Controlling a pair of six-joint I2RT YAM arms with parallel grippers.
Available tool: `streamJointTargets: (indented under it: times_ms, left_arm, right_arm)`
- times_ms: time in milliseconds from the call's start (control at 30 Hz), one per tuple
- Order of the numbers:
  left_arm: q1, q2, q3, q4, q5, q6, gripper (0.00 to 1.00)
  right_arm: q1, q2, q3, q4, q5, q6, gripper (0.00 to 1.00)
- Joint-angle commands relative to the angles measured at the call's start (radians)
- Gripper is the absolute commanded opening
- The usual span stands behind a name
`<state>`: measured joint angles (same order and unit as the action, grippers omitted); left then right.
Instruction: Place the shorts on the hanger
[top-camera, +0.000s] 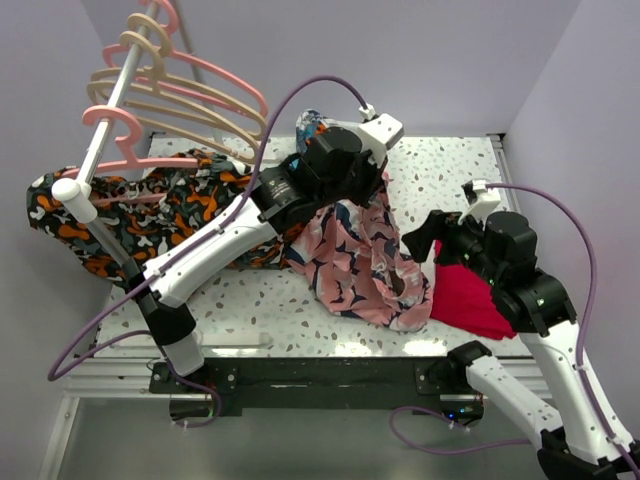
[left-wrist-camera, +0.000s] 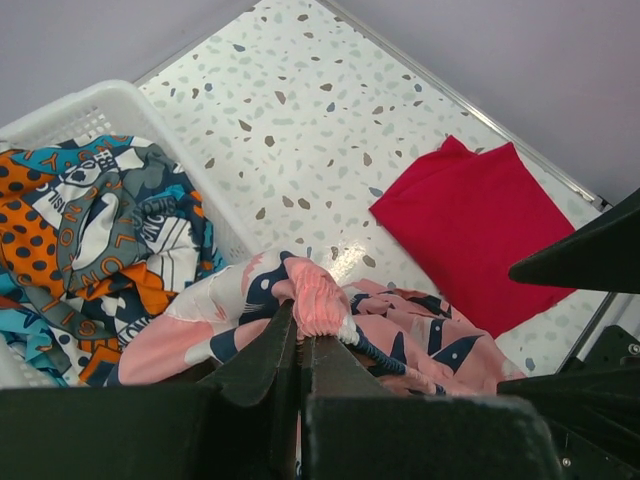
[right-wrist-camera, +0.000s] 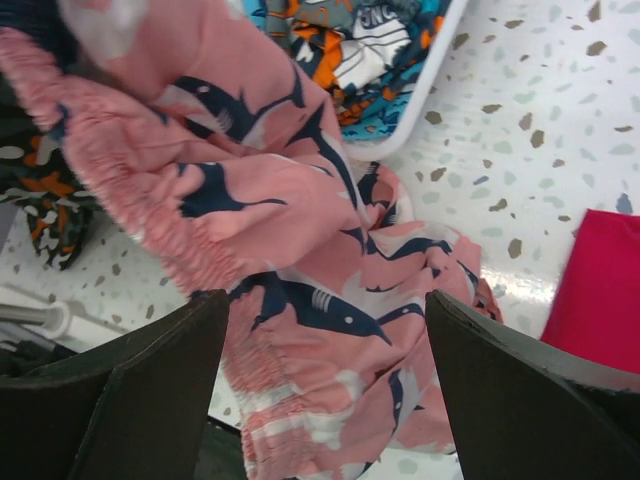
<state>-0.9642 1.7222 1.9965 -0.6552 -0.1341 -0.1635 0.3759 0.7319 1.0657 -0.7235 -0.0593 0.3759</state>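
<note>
The salmon-pink shorts (top-camera: 365, 262) with a navy and white print hang from my left gripper (top-camera: 372, 192) and their lower part rests bunched on the table. In the left wrist view the left gripper (left-wrist-camera: 300, 325) is shut on the gathered waistband of the shorts (left-wrist-camera: 320, 295). My right gripper (top-camera: 422, 238) stands just right of the hanging fabric. Its wrist view shows it (right-wrist-camera: 325, 300) wide open, with the shorts (right-wrist-camera: 300, 230) in front of the jaws and nothing pinched. The beige hanger (top-camera: 165, 100) hangs on the rail at the far left.
Pink hangers (top-camera: 215, 75) share the white rail (top-camera: 95, 150). A black-orange-white patterned garment (top-camera: 150, 205) is at the left. A plain red cloth (top-camera: 470, 295) lies flat on the speckled table (top-camera: 450, 170) under the right arm.
</note>
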Motion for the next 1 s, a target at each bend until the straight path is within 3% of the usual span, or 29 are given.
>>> streamJointTargets:
  times_ms: [0, 333, 600, 800, 833, 900, 933, 967]
  left_arm:
    - [0.004, 0.011, -0.013, 0.026, -0.001, 0.004, 0.0]
    - [0.015, 0.059, -0.016, 0.037, -0.002, -0.018, 0.0]
    - [0.021, 0.082, -0.019, 0.04, -0.007, -0.019, 0.0]
    - [0.022, 0.062, -0.083, 0.064, -0.065, -0.036, 0.0]
    - [0.022, 0.053, -0.105, 0.077, -0.068, -0.039, 0.0]
    - [0.022, 0.019, -0.18, 0.118, -0.079, -0.051, 0.0]
    - [0.022, 0.008, -0.209, 0.135, -0.088, -0.056, 0.0]
    - [0.022, -0.002, -0.264, 0.15, -0.097, -0.062, 0.0]
  right_arm:
    - [0.015, 0.011, 0.042, 0.067, -0.088, -0.012, 0.83]
    - [0.07, 0.05, 0.048, 0.064, -0.027, -0.017, 0.83]
    - [0.274, 0.158, -0.035, 0.084, 0.208, 0.035, 0.79]
    - [0.299, 0.167, -0.069, -0.016, 0.519, 0.138, 0.51]
    - [0.301, 0.164, -0.072, -0.033, 0.562, 0.162, 0.37]
    - [0.301, 0.153, -0.064, -0.091, 0.658, 0.182, 0.22]
    - [0.301, 0.149, -0.05, -0.112, 0.685, 0.202, 0.07]
    - [0.301, 0.141, -0.02, -0.138, 0.705, 0.202, 0.03]
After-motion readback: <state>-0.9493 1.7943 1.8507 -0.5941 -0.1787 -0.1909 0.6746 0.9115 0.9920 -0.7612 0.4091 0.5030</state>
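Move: Hanging beneath the left hand's grip, the free part of the shorts' waistband lies about 5 cm left of the right hand's open fingers, 1 cm ahead and some 5 cm lower. From the left hand it is roughly 6 cm back, 4 cm right and 12 cm below. Measured from the right hand, the clothes basket is about 25 cm ahead, 15 cm left and 22 cm below; the red cloth is level with it, 15 cm right and 27 cm below. Reaching left about 5 cm towards the hanging waistband, the right hand dips some 7 cm, then comes back right by nearly as much, its wrist swinging clockwise and its left side dropping, while its wide-open fingers close and pinch the band. The left hand keeps its pinch on the shorts and lowers them about 8 cm, easing slightly forward. ##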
